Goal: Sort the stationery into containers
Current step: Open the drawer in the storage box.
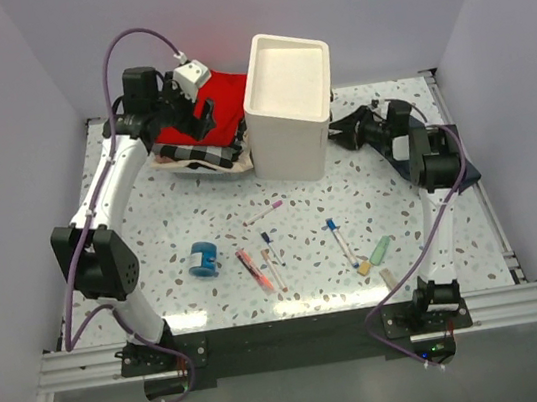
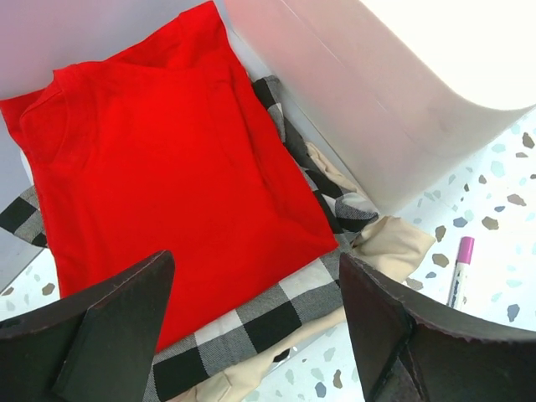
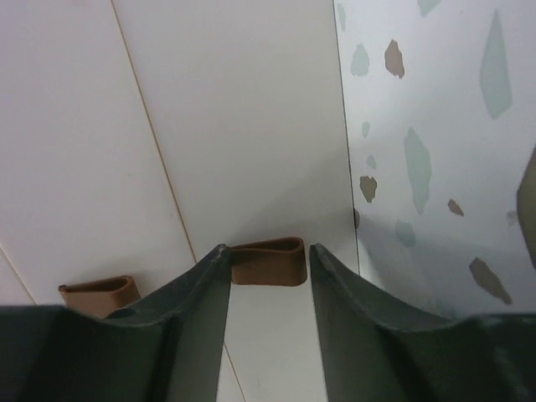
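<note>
The stationery lies loose on the speckled table by a blue mug: an orange-red marker (image 1: 254,270), a pink-capped pen (image 1: 263,212) (image 2: 460,272), two blue-capped pens (image 1: 339,241), a green tube (image 1: 381,249) and a beige eraser (image 1: 363,268). The tall white drawer unit (image 1: 287,105) stands at the back. My right gripper (image 1: 344,129) (image 3: 268,249) is at its right face, jaws open astride a brown drawer handle (image 3: 268,261); one finger touches it and the other stands a little off. My left gripper (image 1: 196,111) (image 2: 255,260) hangs wide open over the folded cloths, holding nothing.
A red cloth (image 2: 159,151) lies on a black-and-white checked cloth (image 2: 251,322) and a beige one, right against the unit's left side (image 2: 402,75). A second brown handle (image 3: 96,295) shows beside the first. White walls enclose the table on three sides.
</note>
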`<state>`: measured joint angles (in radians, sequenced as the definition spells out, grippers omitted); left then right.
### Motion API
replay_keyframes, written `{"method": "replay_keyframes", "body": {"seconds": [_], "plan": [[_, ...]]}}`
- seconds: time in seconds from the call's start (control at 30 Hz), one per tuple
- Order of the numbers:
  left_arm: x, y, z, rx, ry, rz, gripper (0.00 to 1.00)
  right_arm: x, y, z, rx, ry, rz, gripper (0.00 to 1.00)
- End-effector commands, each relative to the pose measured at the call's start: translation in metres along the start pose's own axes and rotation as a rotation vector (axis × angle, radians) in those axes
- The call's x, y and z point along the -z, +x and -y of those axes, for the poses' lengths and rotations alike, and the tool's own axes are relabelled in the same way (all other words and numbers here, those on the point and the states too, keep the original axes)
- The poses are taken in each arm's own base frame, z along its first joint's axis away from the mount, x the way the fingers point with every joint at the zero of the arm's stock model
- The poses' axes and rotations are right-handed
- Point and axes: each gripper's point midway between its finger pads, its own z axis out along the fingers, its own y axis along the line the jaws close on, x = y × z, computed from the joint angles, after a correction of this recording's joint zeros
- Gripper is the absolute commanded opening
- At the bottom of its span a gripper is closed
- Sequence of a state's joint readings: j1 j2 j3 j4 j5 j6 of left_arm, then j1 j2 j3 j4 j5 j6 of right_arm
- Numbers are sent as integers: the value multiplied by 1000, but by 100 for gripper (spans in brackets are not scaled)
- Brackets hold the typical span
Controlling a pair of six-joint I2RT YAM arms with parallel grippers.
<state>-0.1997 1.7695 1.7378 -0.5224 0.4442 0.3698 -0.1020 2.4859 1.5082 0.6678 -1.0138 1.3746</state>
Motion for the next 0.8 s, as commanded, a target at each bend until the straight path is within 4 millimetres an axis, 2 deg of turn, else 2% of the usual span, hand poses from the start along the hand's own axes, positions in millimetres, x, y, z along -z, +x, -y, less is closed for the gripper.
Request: {"method": "replay_keyframes", "body": {"seconds": [0.0, 0.03, 0.2, 0.33, 0.47, 0.67, 0.77], "plan": [[6, -5, -11, -58, -56, -30, 85, -5, -12, 5, -37, -36, 48, 35], [6, -6, -13, -64, -60, -32, 85, -4, -10, 7, -51, -34, 44, 29], [2, -6, -18, -70, -75, -36, 85, 3, -3, 10, -65, -39, 36, 17], [0, -8, -22, -77, -86, -31, 85, 13, -1, 9, -63, -32, 46, 1], [-3, -9, -24, -79, -89, -20, 85, 31, -9, -6, -45, -37, 72, 0], [-8, -8, -24, -78, -81, -8, 85, 52, -15, -12, -28, -38, 99, 0], [-12, -10, -26, -77, -84, 0, 85, 65, -19, -21, -13, -45, 113, 0]]}}
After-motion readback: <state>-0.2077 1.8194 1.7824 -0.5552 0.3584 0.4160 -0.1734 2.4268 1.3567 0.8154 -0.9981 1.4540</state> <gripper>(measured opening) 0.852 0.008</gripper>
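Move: The storage box's lowest brown drawer handle sits between the right fingertips, roughly 2 cm left and 1 cm ahead. A second handle is some 7 cm directly above that one; the box's middle lies about 12 cm left of the right hand, 2 cm ahead and 9 cm higher. From the left hand the lowest handle is around 33 cm right, 5 cm back and 20 cm down. The right fingers shut on the lowest drawer handle, then pull it about 4 cm right and slightly back. ##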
